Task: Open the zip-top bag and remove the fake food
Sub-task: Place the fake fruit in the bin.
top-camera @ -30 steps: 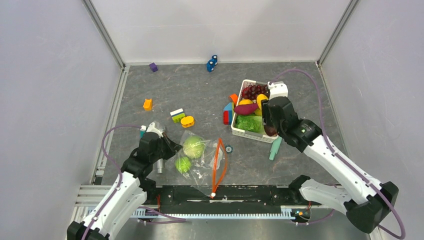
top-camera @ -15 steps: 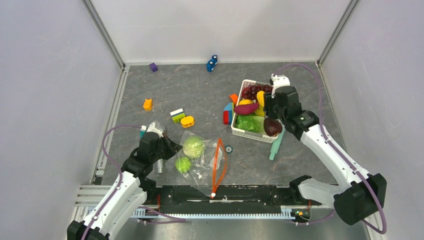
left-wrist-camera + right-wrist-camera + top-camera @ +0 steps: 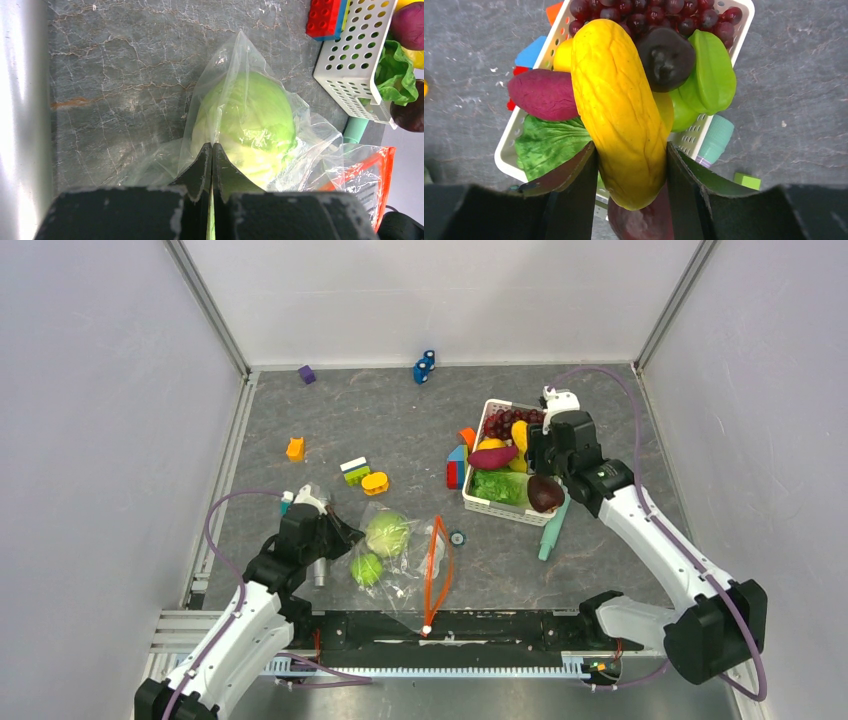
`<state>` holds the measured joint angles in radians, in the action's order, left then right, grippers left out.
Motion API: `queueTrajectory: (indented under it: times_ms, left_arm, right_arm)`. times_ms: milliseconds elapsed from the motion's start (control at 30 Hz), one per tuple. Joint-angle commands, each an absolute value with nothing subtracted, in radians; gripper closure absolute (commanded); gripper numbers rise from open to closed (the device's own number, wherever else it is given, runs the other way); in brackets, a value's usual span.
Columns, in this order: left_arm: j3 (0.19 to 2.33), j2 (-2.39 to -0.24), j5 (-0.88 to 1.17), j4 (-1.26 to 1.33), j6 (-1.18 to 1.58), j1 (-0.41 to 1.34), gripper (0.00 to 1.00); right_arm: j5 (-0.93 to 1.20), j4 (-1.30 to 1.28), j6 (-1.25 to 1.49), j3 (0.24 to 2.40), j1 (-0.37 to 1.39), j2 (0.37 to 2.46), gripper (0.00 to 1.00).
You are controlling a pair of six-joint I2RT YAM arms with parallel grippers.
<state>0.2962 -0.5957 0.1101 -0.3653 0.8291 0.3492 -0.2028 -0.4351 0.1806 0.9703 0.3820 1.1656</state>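
Observation:
The zip-top bag [image 3: 410, 570] lies crumpled near the front edge, with its red-orange zipper strip [image 3: 432, 575] on the right. Inside it are a pale green cabbage [image 3: 388, 533] and a round green fruit [image 3: 366, 568]. My left gripper [image 3: 343, 538] is shut on the bag's clear left edge [image 3: 200, 150], right in front of the cabbage [image 3: 250, 125]. My right gripper [image 3: 631, 155] is shut on a long yellow squash over the white basket [image 3: 490, 508]. A magenta sweet potato [image 3: 541, 95] lies in the basket. A dark purple eggplant [image 3: 545, 493] sits at its near corner.
The basket also holds dark red grapes [image 3: 508, 421], lettuce [image 3: 497, 485] and green pieces. A teal cylinder [image 3: 550, 537] lies beside it. Red and blue blocks [image 3: 456, 468] sit to its left. Loose blocks [image 3: 355, 471] and a small round disc [image 3: 457, 537] lie around.
My right arm has swung toward the far side of the basket with the squash, which uncovers the eggplant. The left arm and the bag have not moved.

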Motion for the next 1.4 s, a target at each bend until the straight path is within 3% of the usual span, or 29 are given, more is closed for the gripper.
queueTrajectory:
  times_ms: [0, 167, 367, 600, 733, 933, 1133, 1267, 1367]
  left_arm:
    - [0.308, -0.601, 0.105, -0.362, 0.798, 0.351, 0.98]
    - [0.313, -0.61, 0.108, -0.361, 0.8, 0.351, 0.98]
    - [0.312, -0.594, 0.11, -0.369, 0.801, 0.351, 0.98]
    - [0.31, -0.589, 0.113, -0.367, 0.805, 0.351, 0.98]
    - [0.311, -0.588, 0.112, -0.368, 0.805, 0.351, 0.98]
    - [0.305, -0.582, 0.123, -0.361, 0.803, 0.351, 0.98]
    - [0.316, -0.607, 0.135, -0.358, 0.793, 0.351, 0.98]
    - [0.323, -0.617, 0.14, -0.354, 0.786, 0.351, 0.98]
    - [0.328, -0.623, 0.14, -0.356, 0.782, 0.351, 0.98]
  right_arm:
    - [-0.172, -0.348, 0.351, 0.945, 0.375, 1.105, 0.79]
    - [-0.07, -0.162, 0.637, 0.814, 0.376, 1.007, 0.84]
    - [-0.152, -0.121, 0.985, 0.715, 0.387, 0.933, 0.9]
    - [-0.24, -0.258, 0.939, 0.837, 0.399, 0.96, 0.85]
    - [-0.226, -0.256, 0.67, 0.893, 0.398, 1.006, 0.81]
    - [-0.168, -0.183, 0.088, 0.924, 0.397, 1.003, 0.85]
    - [-0.171, -0.024, -0.467, 0.811, 0.389, 0.908, 0.97]
    - [-0.086, -0.194, -0.726, 0.88, 0.371, 0.965, 0.97]
    - [-0.037, -0.295, -0.768, 0.934, 0.364, 1.011, 0.96]
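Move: The right hand holds the long yellow fruit just above the bin, whose middle lies about 3 cm ahead, 3 cm to its left and 15 cm below. In the bin the red grapes are some 10 cm ahead and 2 cm left, the purple sweet potato 3 cm ahead and 8 cm left, and the dark eggplant 5 cm back and 2 cm right, all roughly 11 cm down. From the left hand the bin is about 14 cm ahead, 30 cm right and slightly lower. Keeping its grip on the long yellow fruit, the right hand rolls its left side up by some 40 degrees over the bin, shifting a few centimetres left and back. It then reverses the roll past where it began, swings its fingers counter-clockwise and tips them upward while returning forward and right, and rises to about 7 cm above its starting height, lifting the fruit away from the bin's contents. ##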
